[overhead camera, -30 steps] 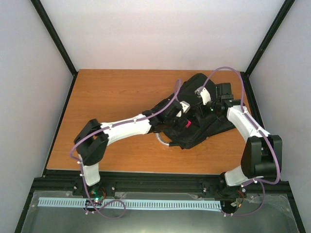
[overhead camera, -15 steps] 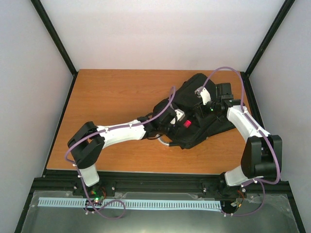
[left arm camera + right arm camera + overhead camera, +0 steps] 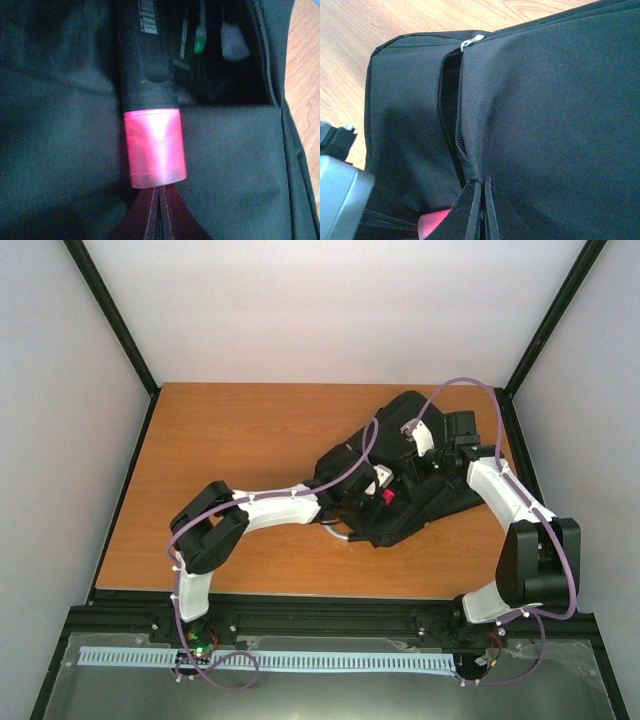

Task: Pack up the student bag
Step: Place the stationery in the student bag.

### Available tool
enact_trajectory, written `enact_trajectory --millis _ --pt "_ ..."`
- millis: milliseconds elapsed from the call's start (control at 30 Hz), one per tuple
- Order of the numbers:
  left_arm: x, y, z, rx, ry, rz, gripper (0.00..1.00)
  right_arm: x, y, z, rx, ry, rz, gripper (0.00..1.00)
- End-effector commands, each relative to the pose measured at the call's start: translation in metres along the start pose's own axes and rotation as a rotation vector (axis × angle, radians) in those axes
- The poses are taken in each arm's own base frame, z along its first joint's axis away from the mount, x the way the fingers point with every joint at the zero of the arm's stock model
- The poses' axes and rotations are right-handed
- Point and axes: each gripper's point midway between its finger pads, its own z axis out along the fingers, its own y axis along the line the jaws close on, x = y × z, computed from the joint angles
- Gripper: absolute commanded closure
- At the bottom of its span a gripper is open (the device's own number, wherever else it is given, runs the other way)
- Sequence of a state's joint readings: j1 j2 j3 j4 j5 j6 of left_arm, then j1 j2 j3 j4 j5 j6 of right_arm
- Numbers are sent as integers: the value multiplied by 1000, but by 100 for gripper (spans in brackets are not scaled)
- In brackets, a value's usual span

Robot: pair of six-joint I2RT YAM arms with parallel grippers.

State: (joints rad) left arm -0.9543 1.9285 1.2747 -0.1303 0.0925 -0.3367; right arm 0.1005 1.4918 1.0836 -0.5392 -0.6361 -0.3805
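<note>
The student bag (image 3: 396, 420), a black fabric backpack, lies at the table's right middle. A marker with a black body and pink cap (image 3: 154, 145) lies on the bag (image 3: 60, 150), its black end reaching into the open pocket. My left gripper (image 3: 161, 192) is shut and empty, its tips right against the cap's end. In the top view the left gripper (image 3: 371, 489) sits beside the pink cap (image 3: 384, 497). My right gripper (image 3: 483, 186) is shut on the bag's fabric edge (image 3: 560, 100) beside the open zip (image 3: 451, 115), holding the pocket open.
Inside the pocket lie a green-tipped pen (image 3: 200, 45) and a pale grey item (image 3: 234, 42). A grey loop handle (image 3: 335, 530) sticks out at the bag's near end. Bare wooden table (image 3: 230, 440) stretches to the left of the bag.
The left gripper has gone from open to shut. The left arm pulled back from the bag, then came forward again behind the marker's pink cap. The right arm has not moved.
</note>
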Motion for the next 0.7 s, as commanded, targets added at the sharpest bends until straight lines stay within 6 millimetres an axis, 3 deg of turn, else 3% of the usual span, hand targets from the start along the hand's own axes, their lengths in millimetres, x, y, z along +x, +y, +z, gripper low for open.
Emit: enact_trajectory --millis 0,300,500,667 --pt "-47 -3 6 -17 -129 -25 99 -9 9 -1 -48 -38 -24 97" --pt "-81 -1 21 -44 -229 -69 99 -8 8 0 -49 -33 -20 97" --pt "-79 6 36 -51 -260 -120 99 -8 9 1 -52 -30 -16 97" --pt "-79 7 36 -43 -287 -158 99 -6 8 2 -54 -26 -13 97"
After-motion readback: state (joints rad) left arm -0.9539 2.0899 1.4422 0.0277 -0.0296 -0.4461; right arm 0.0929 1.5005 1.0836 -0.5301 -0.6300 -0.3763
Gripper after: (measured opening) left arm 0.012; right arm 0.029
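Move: At the left fingertips is the cap end of the red-capped marker; its middle lies about 4 cm ahead, 5 cm right and a little below. The flap edge pinched by the right hand is some 8 cm ahead, 9 cm right and 6 cm above, and the green-tipped marker roughly 5 cm ahead, 9 cm right and 4 cm lower. From the right hand, the red-capped marker's middle lies about 4 cm back, 4 cm left and 6 cm below. Pushing on the cap end with its already shut fingertips, the left hand drives the red-capped marker forward and to the right, about 7 cm in all, in under the held flap and into the open bag, easing off towards the end. The right hand stays in place and keeps its pinch on the flap edge. ##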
